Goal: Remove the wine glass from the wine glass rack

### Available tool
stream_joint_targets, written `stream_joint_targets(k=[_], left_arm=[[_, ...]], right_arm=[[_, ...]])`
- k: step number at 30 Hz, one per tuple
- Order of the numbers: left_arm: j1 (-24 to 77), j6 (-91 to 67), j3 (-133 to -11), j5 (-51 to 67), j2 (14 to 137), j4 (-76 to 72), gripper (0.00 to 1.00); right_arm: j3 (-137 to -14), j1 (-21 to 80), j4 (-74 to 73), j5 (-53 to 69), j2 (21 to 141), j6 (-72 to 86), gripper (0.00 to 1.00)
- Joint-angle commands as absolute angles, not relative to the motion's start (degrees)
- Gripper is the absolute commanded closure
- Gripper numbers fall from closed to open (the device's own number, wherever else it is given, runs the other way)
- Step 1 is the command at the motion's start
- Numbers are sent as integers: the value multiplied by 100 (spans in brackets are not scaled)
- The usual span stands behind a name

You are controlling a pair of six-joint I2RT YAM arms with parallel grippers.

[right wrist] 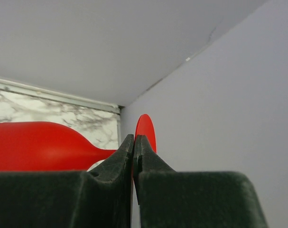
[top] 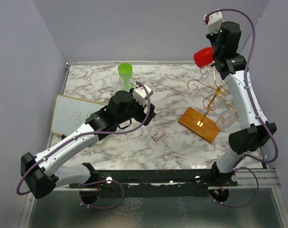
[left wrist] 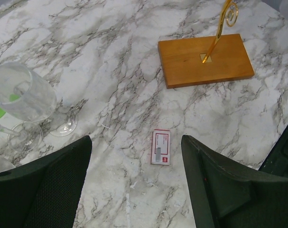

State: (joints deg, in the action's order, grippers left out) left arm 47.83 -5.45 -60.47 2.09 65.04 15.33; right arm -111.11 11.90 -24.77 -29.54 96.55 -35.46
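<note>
My right gripper (right wrist: 134,142) is shut on a red wine glass (right wrist: 34,145), pinching the edge of the round foot (right wrist: 146,130). In the top view that glass (top: 203,56) hangs high near the back right corner, above and behind the gold wire wine glass rack (top: 212,92). The rack's wooden base (top: 199,124) lies on the marble. Another clear glass (top: 225,118) sits just right of the rack. My left gripper (left wrist: 136,152) is open above the marble with nothing between its fingers; the rack base (left wrist: 205,59) lies ahead of it.
A small red-and-white card (left wrist: 161,147) lies under the left gripper. A clear wine glass (left wrist: 23,97) stands at its left, by a green glass (top: 125,73). A whiteboard (top: 75,114) lies at the table's left edge. Walls close the back and right.
</note>
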Motion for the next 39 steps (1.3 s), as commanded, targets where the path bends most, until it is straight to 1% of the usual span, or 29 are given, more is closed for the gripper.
stream_joint_targets(k=[1, 5, 10, 13, 18, 21, 24, 26, 31, 34, 37, 39], left_arm=[[4562, -592, -6005, 217, 6469, 1320, 22], [4337, -750, -6014, 350, 6469, 1247, 22], [4184, -1192, -6103, 495, 6352, 1082, 22], [4158, -1582, -6134, 521, 6213, 960, 22], [4012, -2430, -6326, 107, 5986, 1075, 22], [3619, -3078, -6364, 131, 5795, 1071, 18], [3123, -3753, -6363, 676, 5719, 863, 17], [2879, -4254, -6372, 1382, 5790, 567, 16], [2633, -5553, -6221, 2504, 6082, -571, 18], [2628, -5814, -6193, 2634, 6169, -917, 18], [2635, -5813, -6213, 2524, 6179, -914, 18], [2629, -5835, -6230, 2498, 6224, -916, 20]], right_arm=[[-11654, 1229, -2740, -1858, 9769, -2697, 99], [-11861, 1263, -2866, -1175, 9769, -2017, 99], [-11743, 1266, -2855, -347, 9579, -1146, 99], [-11516, 1261, -2761, 201, 9399, -640, 99], [-10951, 1258, -2421, 1005, 9015, 101, 99], [-10615, 1258, -2133, 1430, 8786, 450, 99], [-10357, 1257, -1897, 1825, 8580, 814, 99], [-10165, 1257, -1678, 2167, 8451, 1109, 99], [-9622, 1257, -1030, 2969, 8202, 1903, 99], [-9297, 1257, -638, 3335, 8099, 2267, 99], [-8993, 1257, -362, 3606, 7995, 2533, 99], [-8732, 1255, -76, 3774, 7903, 2761, 99]])
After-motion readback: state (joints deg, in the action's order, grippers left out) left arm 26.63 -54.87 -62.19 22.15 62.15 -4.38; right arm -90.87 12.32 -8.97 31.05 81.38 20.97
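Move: The right hand already holds the red wine glass, whose middle is about 5 cm left and 6 cm below it. The left gripper is some 24 cm back, 32 cm left and 15 cm lower; the rack's middle is 15 cm back, 6 cm left and 25 cm down. From the left hand, the red glass is about 25 cm ahead, 27 cm right and 9 cm up, the rack 9 cm ahead, 25 cm right, and the small box 3 cm ahead, 4 cm right on the table. Still pinching the red glass by its foot, the right hand swings it left about 20 cm and then also back some 9 cm, nearly level, rolling its left side up and turning counter-clockwise to point the bowl at the left gripper. The open left hand eases a little forward, then rises about 13 cm towards the bowl, rolling roughly 50 degrees until its fingers are near level. ##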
